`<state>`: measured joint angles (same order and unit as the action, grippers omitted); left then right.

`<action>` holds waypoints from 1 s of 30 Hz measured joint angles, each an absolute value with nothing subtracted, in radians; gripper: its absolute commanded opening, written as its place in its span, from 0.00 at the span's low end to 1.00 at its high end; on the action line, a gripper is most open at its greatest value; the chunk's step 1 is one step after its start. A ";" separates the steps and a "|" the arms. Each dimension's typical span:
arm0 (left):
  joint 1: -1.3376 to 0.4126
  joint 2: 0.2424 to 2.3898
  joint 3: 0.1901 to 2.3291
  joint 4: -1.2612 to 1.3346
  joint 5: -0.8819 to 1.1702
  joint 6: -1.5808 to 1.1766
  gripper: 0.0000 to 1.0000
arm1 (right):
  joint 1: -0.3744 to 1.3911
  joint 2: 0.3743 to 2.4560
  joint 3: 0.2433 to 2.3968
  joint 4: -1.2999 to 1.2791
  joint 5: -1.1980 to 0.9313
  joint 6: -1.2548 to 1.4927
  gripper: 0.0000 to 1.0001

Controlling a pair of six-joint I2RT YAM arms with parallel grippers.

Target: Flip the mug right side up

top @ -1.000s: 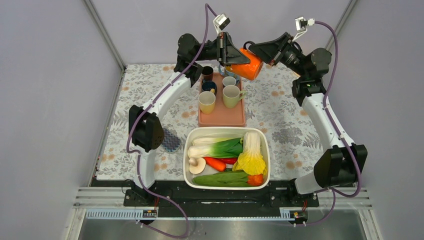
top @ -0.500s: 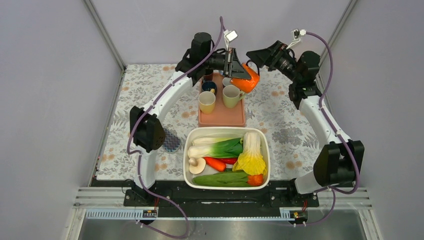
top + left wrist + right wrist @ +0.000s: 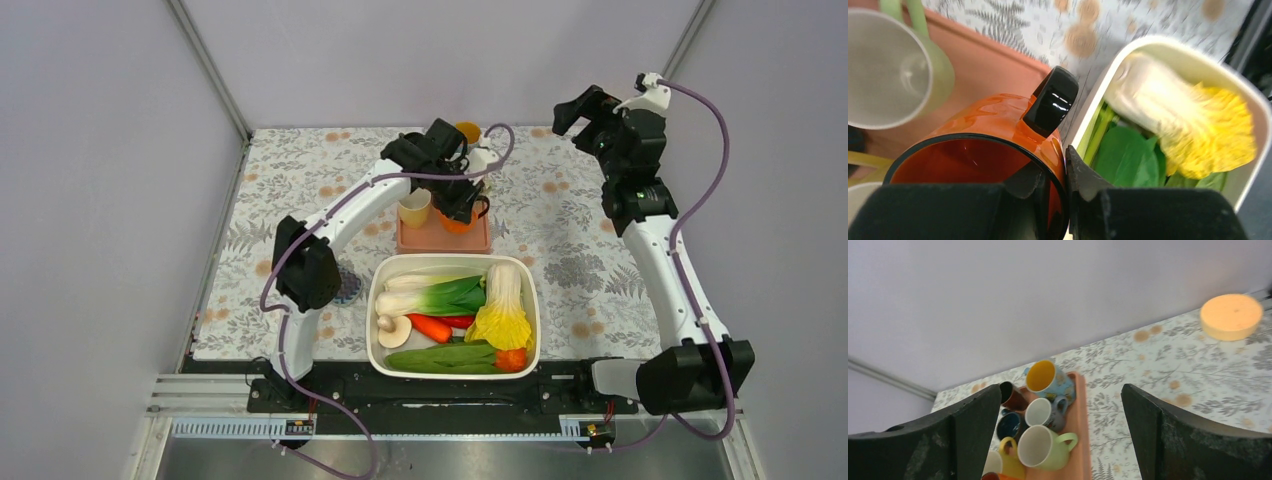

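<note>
The orange mug (image 3: 458, 219) with a black handle (image 3: 1052, 100) stands mouth up at the front right of the salmon tray (image 3: 440, 241). My left gripper (image 3: 458, 203) is above it and shut on its rim. In the left wrist view the gripper (image 3: 1064, 185) has one finger inside the mug (image 3: 993, 125) and one outside, next to the handle. My right gripper (image 3: 590, 105) is open and empty, raised at the back right, well away from the mug. In the right wrist view its fingers (image 3: 973, 425) spread wide.
Several upright mugs share the tray: a yellow one (image 3: 413, 207), a green one (image 3: 1048, 447), a white-and-grey one (image 3: 1043, 412) and a blue one (image 3: 1048, 377). A white tub (image 3: 455, 263) of vegetables sits just in front of the tray. A yellow disc (image 3: 1231, 316) lies on the cloth.
My left gripper has swung the orange mug from up at the back down onto the tray's front right, mouth up. My right gripper has drawn back to the right and up.
</note>
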<state>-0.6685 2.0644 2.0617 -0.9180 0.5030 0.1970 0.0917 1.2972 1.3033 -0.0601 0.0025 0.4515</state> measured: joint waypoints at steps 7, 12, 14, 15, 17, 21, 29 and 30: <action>-0.706 2.080 1.981 -0.934 0.350 0.333 0.00 | 0.091 1.245 1.282 -0.086 0.119 0.366 0.99; -0.723 2.093 1.922 -0.863 0.281 0.359 0.00 | 0.091 1.245 1.259 -0.112 0.142 0.336 0.99; -0.731 2.100 1.895 -0.833 0.256 0.358 0.00 | 0.089 1.245 1.254 -0.113 0.143 0.327 1.00; -0.735 2.104 1.882 -0.817 0.244 0.358 0.00 | 0.089 1.245 1.251 -0.113 0.145 0.323 0.99; -0.741 2.112 1.862 -0.793 0.219 0.360 0.00 | 0.086 1.245 1.246 -0.113 0.147 0.316 0.99; -0.751 2.132 1.852 -0.759 0.179 0.368 0.00 | 0.081 1.245 1.233 -0.114 0.148 0.307 0.99; -0.753 2.149 1.814 -0.699 0.157 0.370 0.00 | 0.073 1.245 1.224 -0.118 0.148 0.299 0.99; -0.753 2.153 1.806 -0.689 0.153 0.369 0.00 | 0.073 1.245 1.224 -0.118 0.148 0.299 0.99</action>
<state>-0.7528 2.1529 1.8061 -0.6891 0.1528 0.3695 0.0727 1.2446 1.2236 -0.1181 0.1482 0.2989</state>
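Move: From the left gripper, which holds the orange mug by its rim, the free spot in the tray's near right part lies about 3 cm ahead, 2 cm left and 16 cm down. The green mug stands some 11 cm ahead and 1 cm right, and the yellow mug 9 cm ahead and 9 cm left. The vegetable box's middle is about 14 cm back and level sideways. From the right hand the spot lies 6 cm back, 19 cm left and 34 cm down. Bring the left gripper about 12 cm down towards the free spot, keeping its pinch on the orange mug's wall and easing off as you near the tray. Tip the fingers some 20 degrees on the way, so they point more steeply down. Let the empty right hand, fingers wide open, draw about 5 cm away to the right and down. ##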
